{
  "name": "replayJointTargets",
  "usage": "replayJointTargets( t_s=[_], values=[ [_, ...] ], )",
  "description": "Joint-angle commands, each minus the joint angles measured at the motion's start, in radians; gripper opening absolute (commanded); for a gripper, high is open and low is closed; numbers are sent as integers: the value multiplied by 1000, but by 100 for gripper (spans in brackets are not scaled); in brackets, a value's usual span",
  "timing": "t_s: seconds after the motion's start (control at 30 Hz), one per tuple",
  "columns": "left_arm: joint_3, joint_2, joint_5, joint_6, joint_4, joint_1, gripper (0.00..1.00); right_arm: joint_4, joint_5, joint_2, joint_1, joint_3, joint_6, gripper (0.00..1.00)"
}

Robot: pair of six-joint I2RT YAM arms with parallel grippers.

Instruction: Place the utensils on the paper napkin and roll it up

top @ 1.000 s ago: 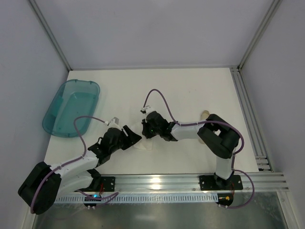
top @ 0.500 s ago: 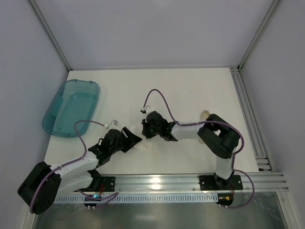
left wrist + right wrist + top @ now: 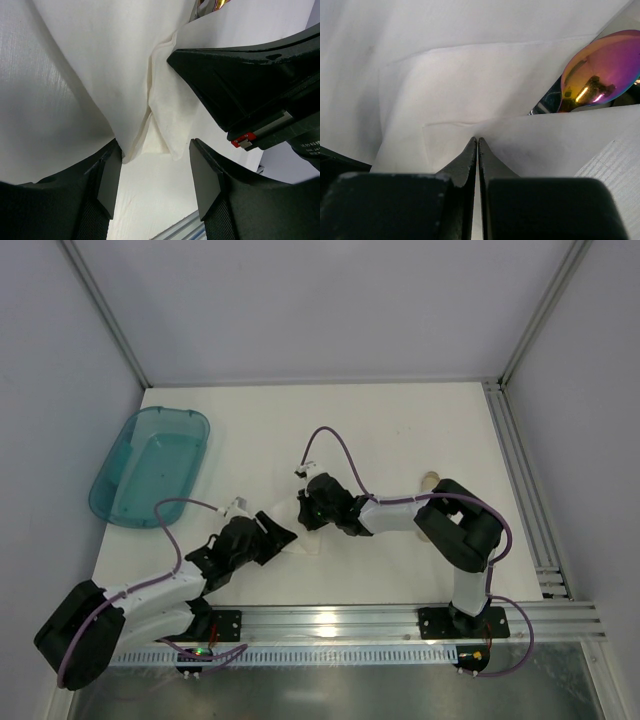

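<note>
The paper napkin lies folded between my two grippers near the table's front. In the left wrist view its folded edges hang just ahead of my left gripper, which stands open with the napkin's folded corner between its fingertips. My right gripper is shut, its tips pressing the napkin down on the table. Of the utensils, an iridescent spoon bowl and part of another shiny one peek out from under a napkin layer. From above, the left gripper sits just left of the right gripper.
A translucent teal tub stands at the far left. A tan cylinder lies behind the right arm's elbow. Aluminium rails run along the right side and the near edge.
My left gripper has barely moved and is still at the napkin's edge. The right gripper has stayed put and shut.
</note>
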State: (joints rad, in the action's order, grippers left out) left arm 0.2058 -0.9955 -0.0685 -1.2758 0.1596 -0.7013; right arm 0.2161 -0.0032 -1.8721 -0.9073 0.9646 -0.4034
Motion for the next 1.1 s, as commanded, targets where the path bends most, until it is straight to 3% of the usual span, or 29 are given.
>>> replayJointTargets(
  t_s=[0.0, 0.3, 0.67, 0.77, 0.97, 1.07],
  values=[
    [-14, 31, -50, -13, 12, -18, 59, -27, 16, -19, 5, -30, 0, 4],
    [33, 83, -180, 127, -42, -18, 61, -24, -16, -16, 5, -35, -2, 4],
    [90, -48, -165, 219, 0, -18, 58, 15, -40, -12, 5, -58, -15, 4],
    [127, -90, -148, 242, -5, -18, 50, 23, -44, -10, 5, -60, -20, 4],
    [178, -140, -94, 300, 7, -17, 20, 32, -35, -12, 7, -70, -20, 4],
    [176, -144, -67, 319, 41, -20, 13, 45, -32, -10, 5, -79, -28, 4]
  ],
)
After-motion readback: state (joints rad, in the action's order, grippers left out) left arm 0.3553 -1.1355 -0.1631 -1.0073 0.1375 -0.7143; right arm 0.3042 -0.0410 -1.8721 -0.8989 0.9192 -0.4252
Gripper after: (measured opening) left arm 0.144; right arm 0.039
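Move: The napkin's loose left flap is between my left hand's open fingers, its edge about 2 cm ahead, level sideways and 1 cm lower. My right fingertips, on the napkin's fold, are some 4 cm ahead of my left hand and 4 cm to its right; the spoon's bowl is about 9 cm ahead and 6 cm to the right. From my right hand, the flap is roughly 4 cm left and 2 cm back. I bring my left hand forward about 3 cm over the flap, first swinging a little out to the left and up. Then I dip about 1 cm, close the open fingers to pinch the flap, and come back right, rising slightly, with the wrist rolled some 15 degrees, left side up. My right hand stays shut with its tips on the fold, holding place. ##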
